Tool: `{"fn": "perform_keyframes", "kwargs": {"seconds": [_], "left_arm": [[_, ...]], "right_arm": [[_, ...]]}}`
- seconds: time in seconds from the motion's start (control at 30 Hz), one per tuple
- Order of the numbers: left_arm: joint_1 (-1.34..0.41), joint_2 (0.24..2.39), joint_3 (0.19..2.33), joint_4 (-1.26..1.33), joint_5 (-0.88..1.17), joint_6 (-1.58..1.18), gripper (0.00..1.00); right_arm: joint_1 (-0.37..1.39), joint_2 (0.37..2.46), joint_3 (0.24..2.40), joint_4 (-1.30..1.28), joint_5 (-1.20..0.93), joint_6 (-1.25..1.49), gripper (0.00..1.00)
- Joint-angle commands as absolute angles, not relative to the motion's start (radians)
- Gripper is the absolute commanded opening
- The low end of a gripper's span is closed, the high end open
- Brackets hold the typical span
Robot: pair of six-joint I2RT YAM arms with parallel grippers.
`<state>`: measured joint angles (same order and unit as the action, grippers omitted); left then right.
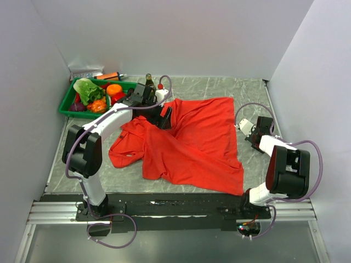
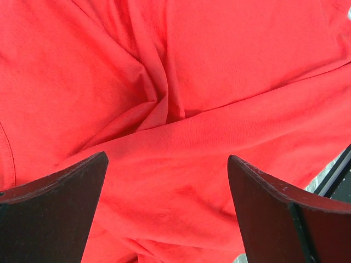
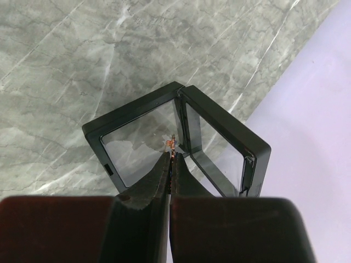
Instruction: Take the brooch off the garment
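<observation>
The garment (image 1: pixel 192 137) is a bright red shirt spread rumpled over the middle of the table. In the left wrist view the garment (image 2: pixel 219 66) fills the frame with folds. My left gripper (image 1: pixel 164 118) (image 2: pixel 167 158) hovers open over its upper left part, nothing between the fingers. My right gripper (image 1: pixel 253 131) (image 3: pixel 171 152) is off the shirt at the table's right side, shut on the brooch (image 3: pixel 171 143). This tiny gold-orange pin sticks out of the fingertips, just above an open black display case (image 3: pixel 137 112).
The open case (image 1: pixel 245 126) has two clear-windowed halves and lies on the marble near the right wall. A green tray (image 1: pixel 68 104) of toy vegetables stands at the back left, with a dark bottle (image 1: pixel 148 79) and an orange tool (image 1: pixel 109 75) near it.
</observation>
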<state>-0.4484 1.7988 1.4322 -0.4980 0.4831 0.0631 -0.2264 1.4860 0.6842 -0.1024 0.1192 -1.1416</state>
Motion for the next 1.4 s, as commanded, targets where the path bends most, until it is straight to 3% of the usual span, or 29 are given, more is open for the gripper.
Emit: {"fn": "perform_keyframes", "kwargs": {"seconds": [0.0, 0.2, 0.6, 0.77, 0.97, 1.0, 1.07, 1.13, 1.17, 1.3, 1.37], "left_arm": [[-0.456, 1.804, 1.476, -0.497, 0.488, 0.057, 0.96], [-0.456, 1.805, 1.476, -0.497, 0.488, 0.057, 0.96], [-0.456, 1.810, 1.486, -0.499, 0.485, 0.052, 0.97], [-0.457, 1.804, 1.482, -0.503, 0.482, 0.057, 0.96], [-0.456, 1.799, 1.480, -0.509, 0.468, 0.066, 0.97], [-0.457, 1.802, 1.482, -0.512, 0.468, 0.067, 0.96], [-0.456, 1.805, 1.489, -0.523, 0.469, 0.069, 0.97], [-0.456, 1.809, 1.517, -0.547, 0.465, 0.075, 0.97], [-0.454, 1.813, 1.532, -0.560, 0.459, 0.086, 0.96], [-0.428, 1.815, 1.660, -0.612, 0.437, 0.117, 0.97], [-0.394, 1.818, 1.739, -0.623, 0.422, 0.117, 0.97]], "right_arm": [[-0.218, 1.502, 0.712, -0.057, 0.115, -1.152, 0.06], [-0.209, 1.494, 0.716, -0.074, 0.114, -1.135, 0.22], [-0.181, 1.454, 0.738, -0.159, 0.100, -1.069, 0.33], [-0.143, 1.410, 0.816, -0.293, 0.069, -0.921, 0.36], [-0.089, 1.338, 1.072, -0.583, -0.203, -0.582, 0.49], [-0.071, 1.327, 1.131, -0.600, -0.254, -0.549, 0.61], [-0.042, 1.327, 1.184, -0.630, -0.414, -0.473, 0.63], [-0.009, 1.348, 1.264, -0.646, -0.536, -0.410, 0.73], [-0.005, 1.371, 1.297, -0.649, -0.628, -0.381, 0.99], [0.018, 1.411, 1.492, -0.565, -0.716, -0.188, 1.00], [0.040, 1.451, 1.614, -0.549, -0.576, -0.122, 1.00]]}}
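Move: The right hand has the brooch pinched in its fingertips, right over the open black case. The case's middle is straight below, some 3 cm down and within a centimetre or so sideways and ahead. The red garment's middle lies roughly 36 cm to this hand's left, level with it and some 4 cm lower. From the idle left hand the case is about 42 cm to the right, 3 cm back and 13 cm lower. Letting go of the brooch comes first: the right fingers part slowly just above the open case while the hand all but stays, easing a centimetre or two left. It then sweeps quickly away, up about 24 cm and left about 22 cm, slightly forward too, out over the garment's right side. On the way its fingers open wide and swing some 60 degrees to point left. The open left hand only begins to lift at the end, about 3 cm up and 2 cm forward. ##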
